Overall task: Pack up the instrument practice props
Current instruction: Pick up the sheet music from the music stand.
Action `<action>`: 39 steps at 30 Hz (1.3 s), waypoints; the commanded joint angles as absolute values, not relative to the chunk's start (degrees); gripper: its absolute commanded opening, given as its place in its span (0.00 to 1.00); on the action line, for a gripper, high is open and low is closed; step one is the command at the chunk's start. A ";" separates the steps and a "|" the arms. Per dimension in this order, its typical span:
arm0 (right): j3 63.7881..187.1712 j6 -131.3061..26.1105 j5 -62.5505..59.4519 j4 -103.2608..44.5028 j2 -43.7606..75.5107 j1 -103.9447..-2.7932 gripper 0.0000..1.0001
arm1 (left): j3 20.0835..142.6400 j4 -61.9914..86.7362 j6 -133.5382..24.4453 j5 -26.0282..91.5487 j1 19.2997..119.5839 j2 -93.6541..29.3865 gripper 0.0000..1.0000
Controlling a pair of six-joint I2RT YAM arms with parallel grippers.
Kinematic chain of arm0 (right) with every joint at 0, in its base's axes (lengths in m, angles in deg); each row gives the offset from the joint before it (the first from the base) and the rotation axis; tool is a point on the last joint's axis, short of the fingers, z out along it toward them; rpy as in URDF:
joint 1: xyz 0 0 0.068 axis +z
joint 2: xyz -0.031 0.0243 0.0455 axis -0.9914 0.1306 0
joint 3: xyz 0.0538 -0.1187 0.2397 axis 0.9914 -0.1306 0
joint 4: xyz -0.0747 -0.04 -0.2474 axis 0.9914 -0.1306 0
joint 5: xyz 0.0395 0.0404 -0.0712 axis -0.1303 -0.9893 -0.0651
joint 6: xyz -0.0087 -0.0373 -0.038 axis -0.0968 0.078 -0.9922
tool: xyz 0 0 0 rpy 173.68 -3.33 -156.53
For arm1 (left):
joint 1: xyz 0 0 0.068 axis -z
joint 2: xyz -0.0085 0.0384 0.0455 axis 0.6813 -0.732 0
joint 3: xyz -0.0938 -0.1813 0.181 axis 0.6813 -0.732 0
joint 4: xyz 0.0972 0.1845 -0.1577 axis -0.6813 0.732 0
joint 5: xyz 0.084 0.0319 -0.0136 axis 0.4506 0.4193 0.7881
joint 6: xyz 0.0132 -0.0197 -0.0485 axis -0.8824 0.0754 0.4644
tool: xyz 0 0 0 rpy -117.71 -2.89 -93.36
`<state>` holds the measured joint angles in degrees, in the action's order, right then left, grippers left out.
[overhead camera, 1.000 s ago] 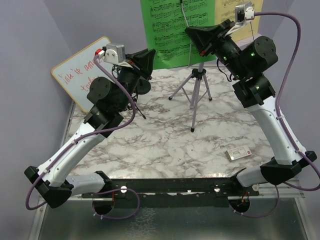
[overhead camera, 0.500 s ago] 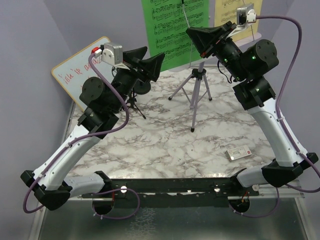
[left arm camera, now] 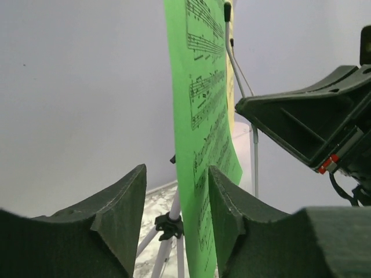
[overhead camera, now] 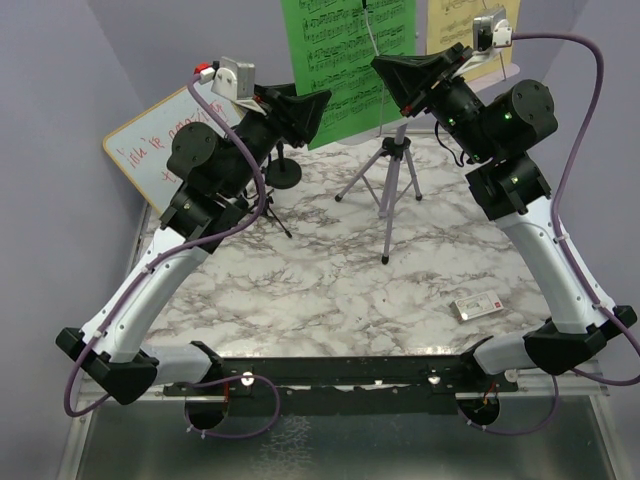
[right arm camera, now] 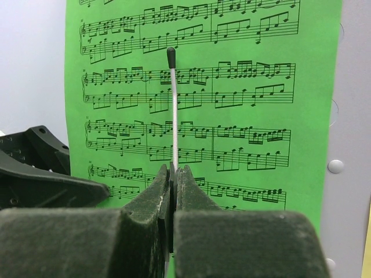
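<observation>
The green music sheet (overhead camera: 345,50) hangs on the lilac music rack (right arm camera: 353,145), which stands on a pale tripod (overhead camera: 390,180). My right gripper (overhead camera: 395,75) is shut on the rack's thin wire page arm (right arm camera: 172,104), which crosses the front of the green music sheet (right arm camera: 243,87). My left gripper (left arm camera: 177,197) is open, and the left edge of the green music sheet (left arm camera: 197,116) hangs between its jaws, close to the right finger (left arm camera: 232,214). A yellow music sheet (overhead camera: 450,20) hangs to the right of the green one.
A black round-base mic holder (overhead camera: 284,174) and a thin black tripod leg (overhead camera: 278,222) stand under my left arm. A whiteboard with red writing (overhead camera: 150,145) leans at the back left. A small white flat device (overhead camera: 477,304) lies at the front right.
My left gripper has risen and moved right to the green sheet's edge, and its jaws have opened. The right gripper has barely moved and stays shut on the wire arm.
</observation>
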<state>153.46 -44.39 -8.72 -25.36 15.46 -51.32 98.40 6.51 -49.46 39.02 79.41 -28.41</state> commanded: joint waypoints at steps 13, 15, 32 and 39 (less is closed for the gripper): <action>153.82 -43.87 -11.33 -23.42 14.68 -50.97 0.00 | 98.42 2.70 -43.52 27.99 79.07 -26.20 0.30; 153.94 -43.79 -11.35 -23.42 14.69 -50.95 0.01 | 98.86 2.95 -43.37 28.21 79.02 -26.97 0.29; 153.24 -44.64 -10.19 -23.26 14.42 -51.02 0.00 | 97.01 2.32 -45.01 36.21 79.07 -26.36 0.06; 152.95 -44.65 -9.30 -22.90 14.59 -51.00 0.01 | 95.17 2.59 -45.65 38.50 79.07 -23.93 0.00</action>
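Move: The left hand stands half open at the green sheet music's left edge, fingertips on either side of the paper. The sheet's middle is some 8 cm to its right, about 4 cm ahead and 8 cm higher. The stand's page-holder wire lies about 10 cm right, 2 cm ahead and 3 cm higher; the yellow sheet is roughly 25 cm right, 8 cm farther out and 8 cm up. From the right hand the green sheet's middle is some 3 cm ahead, 3 cm left and 5 cm up. Back and up by about 4 cm the left hand first eases out along the green sheet's edge, swinging some 10 degrees clockwise; then it reaches forward and down again, a little to the right, shuts its fingers on the edge, and draws about 2.5 cm left, slightly back and up. The right hand stays put, its closed fingers still pinching the page-holder wire. ##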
